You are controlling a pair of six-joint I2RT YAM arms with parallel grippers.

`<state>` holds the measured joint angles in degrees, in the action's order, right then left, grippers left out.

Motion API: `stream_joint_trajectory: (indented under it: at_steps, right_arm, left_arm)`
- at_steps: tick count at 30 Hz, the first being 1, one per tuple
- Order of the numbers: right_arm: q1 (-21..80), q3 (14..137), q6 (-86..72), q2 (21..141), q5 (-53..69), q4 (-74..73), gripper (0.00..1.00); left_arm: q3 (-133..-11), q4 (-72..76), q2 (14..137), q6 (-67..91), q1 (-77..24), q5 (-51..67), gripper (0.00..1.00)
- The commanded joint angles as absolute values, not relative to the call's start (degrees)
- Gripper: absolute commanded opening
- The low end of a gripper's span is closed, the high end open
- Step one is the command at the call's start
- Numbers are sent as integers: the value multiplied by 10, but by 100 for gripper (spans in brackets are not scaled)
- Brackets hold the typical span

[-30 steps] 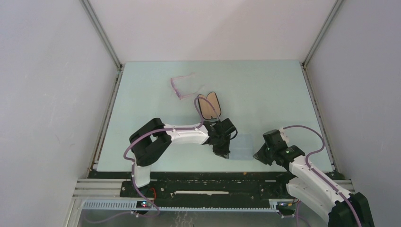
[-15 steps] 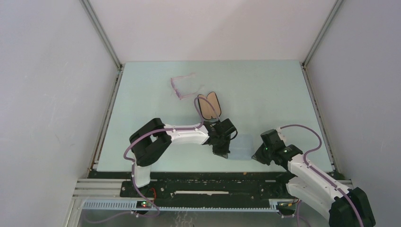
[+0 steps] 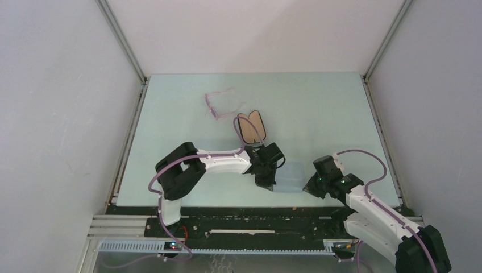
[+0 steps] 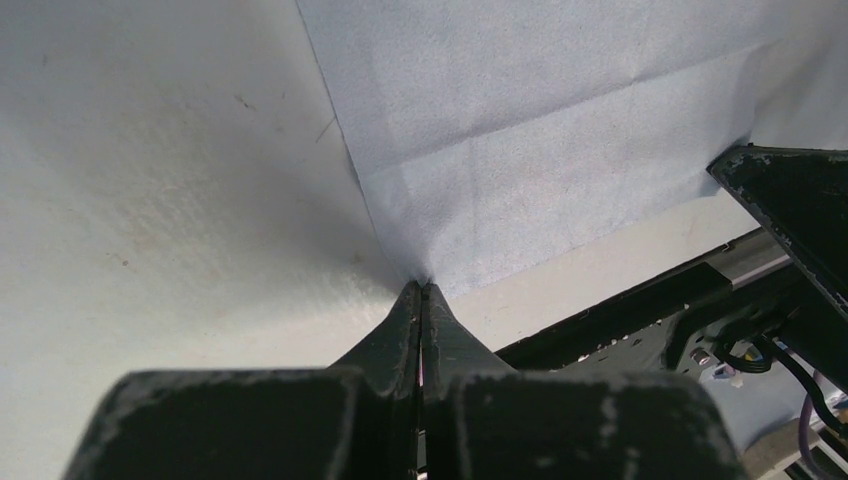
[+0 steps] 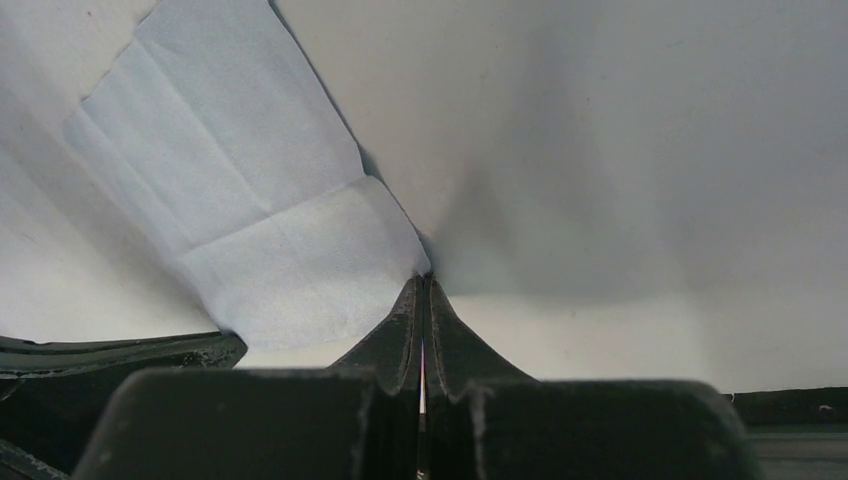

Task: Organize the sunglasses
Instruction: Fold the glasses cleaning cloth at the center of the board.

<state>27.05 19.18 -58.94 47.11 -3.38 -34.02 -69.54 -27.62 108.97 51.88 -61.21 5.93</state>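
Observation:
The sunglasses (image 3: 219,105), a thin pale pink-purple frame, lie open on the table at the back left, far from both arms. The small blue-grey cloth (image 3: 290,175) lies flat near the front edge between the two grippers. My left gripper (image 3: 267,183) is shut on the cloth's near left corner; the wrist view shows the closed tips (image 4: 422,288) pinching the cloth (image 4: 560,120). The right gripper (image 3: 310,186) is shut on the near right corner, where its tips (image 5: 422,280) nip the cloth (image 5: 260,220).
The black oblong case (image 3: 251,127) with tan lining stands open just behind the left wrist, between the cloth and the sunglasses. The table's front edge and the black rail (image 3: 244,210) run right below both grippers. Side walls close in the table.
Both grippers have closed onto the cloth's near corners. The right arm has edged a little left toward the cloth; the left arm has stayed in place.

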Motion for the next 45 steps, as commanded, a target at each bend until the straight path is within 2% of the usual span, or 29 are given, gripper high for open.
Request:
stream_joint_trajectory:
  at_steps: [1,45]
  right_arm:
    - [266,224,-566,494,-49,-331,0]
    - [220,355,-520,656,-29,-294,0]
  left_arm:
    - [-724,-290,1071,502,-604,68,0]
    - [-842,-349,1111,437,-526,96,0]
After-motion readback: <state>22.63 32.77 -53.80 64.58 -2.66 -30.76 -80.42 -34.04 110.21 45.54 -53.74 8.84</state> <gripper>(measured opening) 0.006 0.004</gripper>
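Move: About 10 cm straight out from the fingertips and 6 cm to the left hand's right lies the cloth's far edge; the cloth's middle is some 5 cm ahead on the same line. For the right hand, far edge and middle lie equally far ahead, but 5 cm to its left. The open glasses case sits about 25 cm ahead and 8 cm left of the left hand. All lie at about fingertip level. Lifting the cloth's near edge by its two corners, both hands travel forward side by side about 6 cm towards the far edge, rising as they go, the left some 4 cm and the right nearer 3. Fingers stay shut on the corners already held, and the wrists hardly turn. ##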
